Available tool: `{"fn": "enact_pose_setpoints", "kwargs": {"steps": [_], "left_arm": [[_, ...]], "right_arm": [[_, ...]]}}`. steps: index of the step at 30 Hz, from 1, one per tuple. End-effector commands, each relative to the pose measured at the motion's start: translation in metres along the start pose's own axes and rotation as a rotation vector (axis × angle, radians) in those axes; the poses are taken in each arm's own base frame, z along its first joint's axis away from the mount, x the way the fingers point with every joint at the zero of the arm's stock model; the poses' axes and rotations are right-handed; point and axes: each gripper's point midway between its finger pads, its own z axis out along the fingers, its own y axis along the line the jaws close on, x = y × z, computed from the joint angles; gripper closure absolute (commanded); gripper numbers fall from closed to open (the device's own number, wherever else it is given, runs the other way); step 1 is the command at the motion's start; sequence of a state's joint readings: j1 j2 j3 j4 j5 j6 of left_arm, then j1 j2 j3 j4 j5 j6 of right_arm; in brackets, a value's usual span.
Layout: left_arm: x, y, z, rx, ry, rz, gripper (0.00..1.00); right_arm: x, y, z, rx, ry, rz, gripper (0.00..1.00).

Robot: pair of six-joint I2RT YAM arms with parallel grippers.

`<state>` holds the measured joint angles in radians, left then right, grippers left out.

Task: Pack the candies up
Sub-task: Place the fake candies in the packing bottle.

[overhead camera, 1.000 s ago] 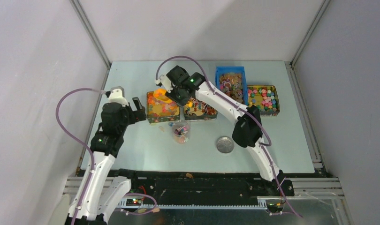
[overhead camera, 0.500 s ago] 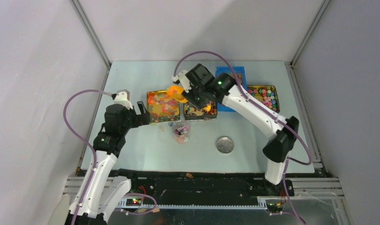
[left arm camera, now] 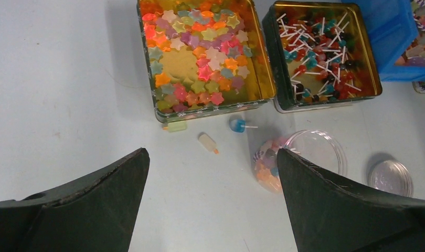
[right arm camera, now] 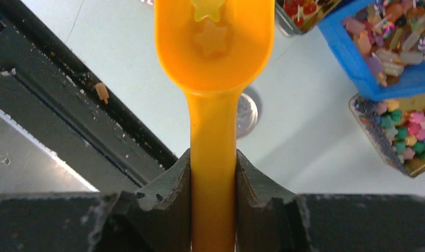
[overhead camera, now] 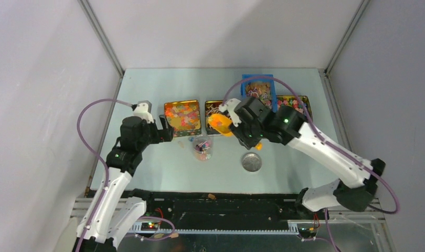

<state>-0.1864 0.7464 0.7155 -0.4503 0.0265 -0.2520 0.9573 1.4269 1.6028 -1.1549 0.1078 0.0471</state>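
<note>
My right gripper point(right arm camera: 213, 157) is shut on the handle of the orange scoop point(right arm camera: 213, 47), whose bowl holds two star candies point(right arm camera: 210, 37). In the top view the scoop point(overhead camera: 219, 124) hangs just right of and behind the clear cup point(overhead camera: 202, 147), which holds a few mixed candies. My left gripper point(left arm camera: 212, 153) is open and empty, well above the table left of the cup point(left arm camera: 299, 163). The star candies tin point(left arm camera: 205, 58) and the lollipop tin point(left arm camera: 326, 52) lie beyond it. Three loose candies point(left arm camera: 208, 143) lie on the table by the star tin.
The round silver lid point(overhead camera: 251, 161) lies right of the cup. A blue bin point(overhead camera: 258, 89) of wrapped pieces stands at the back, and a tin of coloured jellies point(right arm camera: 404, 136) to its right. One stray candy point(right arm camera: 101, 92) sits on the black rail at the near edge.
My right arm has carried the scoop from over the star tin rightward and nearer, and is still moving. My left gripper has edged right toward the cup, still open.
</note>
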Motion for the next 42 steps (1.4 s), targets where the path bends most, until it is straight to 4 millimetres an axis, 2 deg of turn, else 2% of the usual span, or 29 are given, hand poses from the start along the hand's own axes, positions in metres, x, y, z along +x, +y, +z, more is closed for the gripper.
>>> {"fn": "enact_pose_setpoints", "kwargs": {"steps": [1,5,10,13,21,29,42], "left_arm": [[-0.007,-0.011,0.0,0.048,-0.022,0.029,0.0],[-0.007,-0.012,0.001,0.051,-0.019,0.031,0.0],[-0.006,-0.013,0.0,0.051,-0.02,0.035,0.0],[-0.006,-0.014,0.0,0.051,-0.018,0.041,0.0],[-0.006,-0.014,-0.001,0.044,-0.018,0.047,0.0],[-0.006,-0.015,-0.002,0.04,-0.021,0.053,0.0],[-0.005,-0.014,-0.002,0.02,-0.018,0.068,0.0]], "right_arm": [[0.022,0.0,-0.032,0.019,-0.018,0.075,1.0],[0.038,0.001,-0.039,0.024,0.015,0.082,1.0],[0.044,0.005,-0.033,0.029,0.096,0.039,1.0],[0.04,0.01,-0.026,0.029,0.126,-0.005,1.0],[0.029,0.03,0.01,-0.009,0.204,-0.092,1.0],[0.018,0.044,0.033,-0.045,0.239,-0.149,1.0],[0.018,0.035,0.05,0.051,0.362,-0.214,1.0]]}}
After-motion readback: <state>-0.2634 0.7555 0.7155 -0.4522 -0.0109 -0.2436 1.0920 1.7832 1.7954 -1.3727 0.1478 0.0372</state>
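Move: The bottle stands about 13 cm to the left of the right hand and some 3 cm farther out, its middle roughly 18 cm below; this hand already grips the scoop with star candies in it. The metal lid lies about 5 cm to its right and 1 cm nearer, and the lollipop tin some 16 cm ahead and 5 cm left, both over 20 cm below. From the left hand the bottle is about 12 cm right, 2 cm nearer and 14 cm down. Keeping its grip on the scoop's handle, the right hand heads for the bottle in a hook: first on back and to the right by about 4 cm each, then left about 7 cm while sinking 7 cm, easing a little forward late. Meanwhile it rolls some 20 degrees, left side down, bringing the scoop's tip over the bottle's rim; touch can't be seen. The open left hand edges about 1.5 cm right. ##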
